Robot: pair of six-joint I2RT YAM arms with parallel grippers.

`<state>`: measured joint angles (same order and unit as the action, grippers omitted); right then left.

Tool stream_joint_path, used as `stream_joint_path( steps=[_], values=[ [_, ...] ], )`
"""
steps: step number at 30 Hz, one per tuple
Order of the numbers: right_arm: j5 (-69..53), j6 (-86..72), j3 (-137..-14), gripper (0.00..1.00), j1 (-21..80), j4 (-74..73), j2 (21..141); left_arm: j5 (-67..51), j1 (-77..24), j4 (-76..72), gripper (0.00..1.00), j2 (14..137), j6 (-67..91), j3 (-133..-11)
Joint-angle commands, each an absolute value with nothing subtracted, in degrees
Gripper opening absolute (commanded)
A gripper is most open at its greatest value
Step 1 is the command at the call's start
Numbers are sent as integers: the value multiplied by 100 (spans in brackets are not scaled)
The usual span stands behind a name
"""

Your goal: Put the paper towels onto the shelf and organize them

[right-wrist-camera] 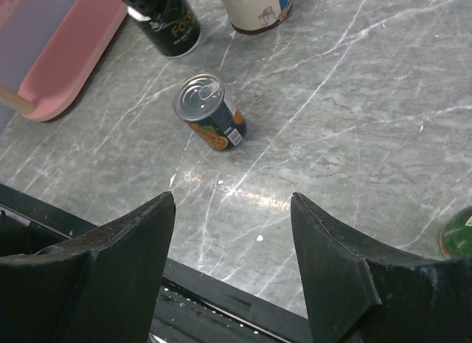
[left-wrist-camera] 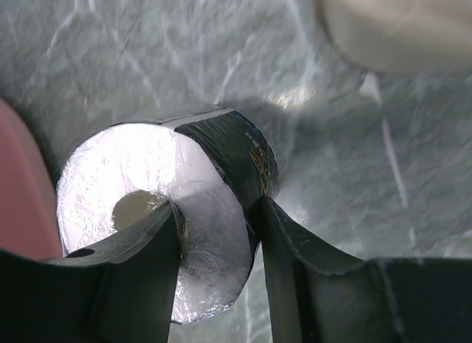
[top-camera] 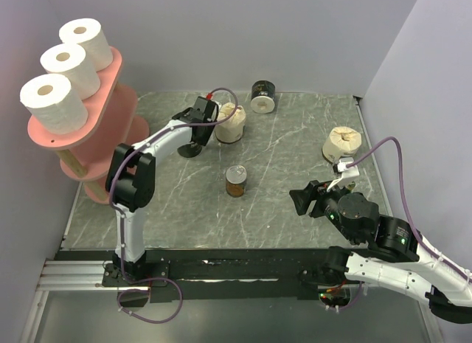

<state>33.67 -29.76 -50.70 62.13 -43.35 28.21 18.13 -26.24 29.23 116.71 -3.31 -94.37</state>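
Three white paper towels (top-camera: pixel 53 101) (top-camera: pixel 70 66) (top-camera: pixel 87 39) stand on the top board of the pink shelf (top-camera: pixel 112 76). My left gripper (left-wrist-camera: pixel 215 210) is shut on a black-wrapped roll (left-wrist-camera: pixel 221 147) that stands on the table beside the shelf's lowest board (left-wrist-camera: pixel 22 188). One finger is inside the hollow core and the other presses the outer side. A cream-wrapped roll (top-camera: pixel 230 123) stands just right of it. Another black roll (top-camera: pixel 262 97) sits at the back, and a second cream roll (top-camera: pixel 342 144) at the right. My right gripper (right-wrist-camera: pixel 232 199) hangs open over bare table.
A small brown tin can (top-camera: pixel 236 181) stands mid-table, ahead of the right gripper in the right wrist view, tin can (right-wrist-camera: pixel 210 122). A green bottle (right-wrist-camera: pixel 457 240) peeks in at that view's right edge. Grey walls close the table's left, back and right sides.
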Motion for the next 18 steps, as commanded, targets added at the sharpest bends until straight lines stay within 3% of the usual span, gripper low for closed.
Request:
stream_joint_path(
  steps=[1,18],
  values=[
    [3516,-3015,-5212,71,6258,-4210,2760,2355,-2619,3199,48,11013,-246,-9264],
    [3393,-3067,-5273,71,6258,-4175,2822,3822,-2461,3735,47,9941,-659,-9870]
  ],
)
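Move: The left gripper, with one finger in the core and one outside, already pinches the black-wrapped roll. The shelf's middle tier lies about 25 cm to its left, 6 cm back and some 10 cm higher. The beige-wrapped roll stands roughly 9 cm to its right and 4 cm ahead, and the can about 11 cm right and 13 cm back, both 4 cm lower. From the idle right hand, that tier is some 55 cm left, 25 cm ahead and 7 cm lower. Keep the left gripper's pinch on the black-wrapped roll's wall. Ease it back and left a couple of centimetres almost level, then lift steeply, about 11 cm in all, while carrying on left to 6 cm, towards the shelf and away from the beige-wrapped roll. Tip the fingers up and turn the hand counter-clockwise, some 10 degrees each. ##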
